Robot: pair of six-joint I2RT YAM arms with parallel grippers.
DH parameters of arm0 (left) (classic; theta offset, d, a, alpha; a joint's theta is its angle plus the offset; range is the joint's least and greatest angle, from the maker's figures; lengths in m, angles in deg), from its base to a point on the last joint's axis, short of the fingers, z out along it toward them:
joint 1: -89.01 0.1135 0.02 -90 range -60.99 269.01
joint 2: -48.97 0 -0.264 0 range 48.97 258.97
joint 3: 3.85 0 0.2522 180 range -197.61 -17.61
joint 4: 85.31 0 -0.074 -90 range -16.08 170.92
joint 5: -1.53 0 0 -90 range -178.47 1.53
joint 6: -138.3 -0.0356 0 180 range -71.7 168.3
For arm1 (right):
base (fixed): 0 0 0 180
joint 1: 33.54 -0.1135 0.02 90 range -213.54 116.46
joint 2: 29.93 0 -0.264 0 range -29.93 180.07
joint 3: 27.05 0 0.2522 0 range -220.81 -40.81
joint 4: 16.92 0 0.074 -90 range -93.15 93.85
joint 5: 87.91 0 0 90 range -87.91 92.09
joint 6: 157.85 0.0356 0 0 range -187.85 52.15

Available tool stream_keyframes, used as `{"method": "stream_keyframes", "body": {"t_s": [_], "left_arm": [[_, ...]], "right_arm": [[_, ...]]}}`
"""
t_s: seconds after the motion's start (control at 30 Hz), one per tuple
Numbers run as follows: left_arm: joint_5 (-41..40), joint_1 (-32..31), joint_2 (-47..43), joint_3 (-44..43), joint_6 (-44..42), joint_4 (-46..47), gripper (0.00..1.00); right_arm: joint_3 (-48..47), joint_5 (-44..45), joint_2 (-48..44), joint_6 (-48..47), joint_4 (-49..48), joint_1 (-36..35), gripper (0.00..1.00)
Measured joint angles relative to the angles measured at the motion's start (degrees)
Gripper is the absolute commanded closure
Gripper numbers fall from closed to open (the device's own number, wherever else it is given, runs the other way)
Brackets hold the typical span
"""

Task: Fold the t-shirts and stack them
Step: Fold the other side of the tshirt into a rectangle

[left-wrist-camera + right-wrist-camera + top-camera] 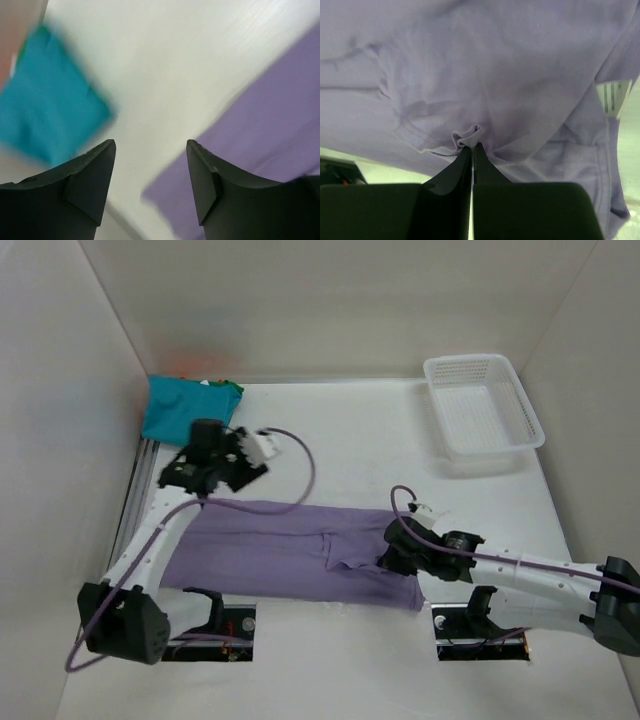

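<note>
A lavender t-shirt (280, 550) lies as a long folded band across the near half of the table. My left gripper (205, 478) hangs above its far left corner, jaws open and nothing between them; the left wrist view shows that gripper (150, 145) over the bare table, with the lavender t-shirt (280, 110) to its right. My right gripper (388, 558) is shut on a small pinched fold of the lavender t-shirt (470, 60) near the band's right end, where the jaws of the gripper (472, 145) meet. A folded teal t-shirt (185, 410) (45, 105) sits at the back left, a dark green edge (228, 389) showing beside it.
A white lattice basket (482, 405) stands at the back right. White walls close in the table on three sides. A metal rail (140, 475) runs along the left edge beside the left arm.
</note>
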Motion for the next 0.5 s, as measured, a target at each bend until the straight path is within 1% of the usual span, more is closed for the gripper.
{"method": "stream_keyframes", "body": {"t_s": [0.1,0.13,0.2,0.27,0.33,0.43,0.5], "left_arm": [[0.1,-25.0,1.4,-0.2,3.6,0.3,0.45],[0.2,-31.7,2.8,-0.3,4.9,0.2,0.46],[0.4,-42.6,7.1,-0.3,7.0,-0.4,0.47],[0.0,-49.7,12.0,-0.1,8.5,-1.0,0.47],[-0.3,-54.4,15.6,0.3,9.6,-1.4,0.48],[-0.7,-59.5,18.4,1.1,10.7,-1.5,0.48],[-0.7,-61.2,19.2,1.4,11.1,-1.3,0.48]], "right_arm": [[0.9,-0.4,-1.1,-0.5,-1.9,3.1,1.0],[1.4,-0.5,-1.7,-0.7,-2.6,4.2,1.0],[2.5,-0.6,-3.0,-0.8,-3.8,6.1,1.0],[3.7,-0.7,-4.1,-0.8,-4.3,6.8,1.0],[4.5,-0.9,-4.9,-0.6,-4.5,6.9,1.0],[5.5,-1.1,-5.9,-0.3,-5.0,7.1,1.0],[5.6,-1.1,-6.1,0.0,-5.2,7.1,1.0]]}}
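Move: The purple t-shirt's turned-over flap ends about 26 cm to the left hand's right, 20 cm back and 14 cm below. The pinched hem in the right gripper lies some 12 cm farther right of that end; the teal stack is about 15 cm ahead of the left hand and 8 cm to its left, 13 cm below. From the right hand, the flap's end is some 12 cm left, level fore and aft, 2 cm down. Left hand, open, swings right, back and down some 35 cm towards the flap; right keeps pinching, easing forward. ##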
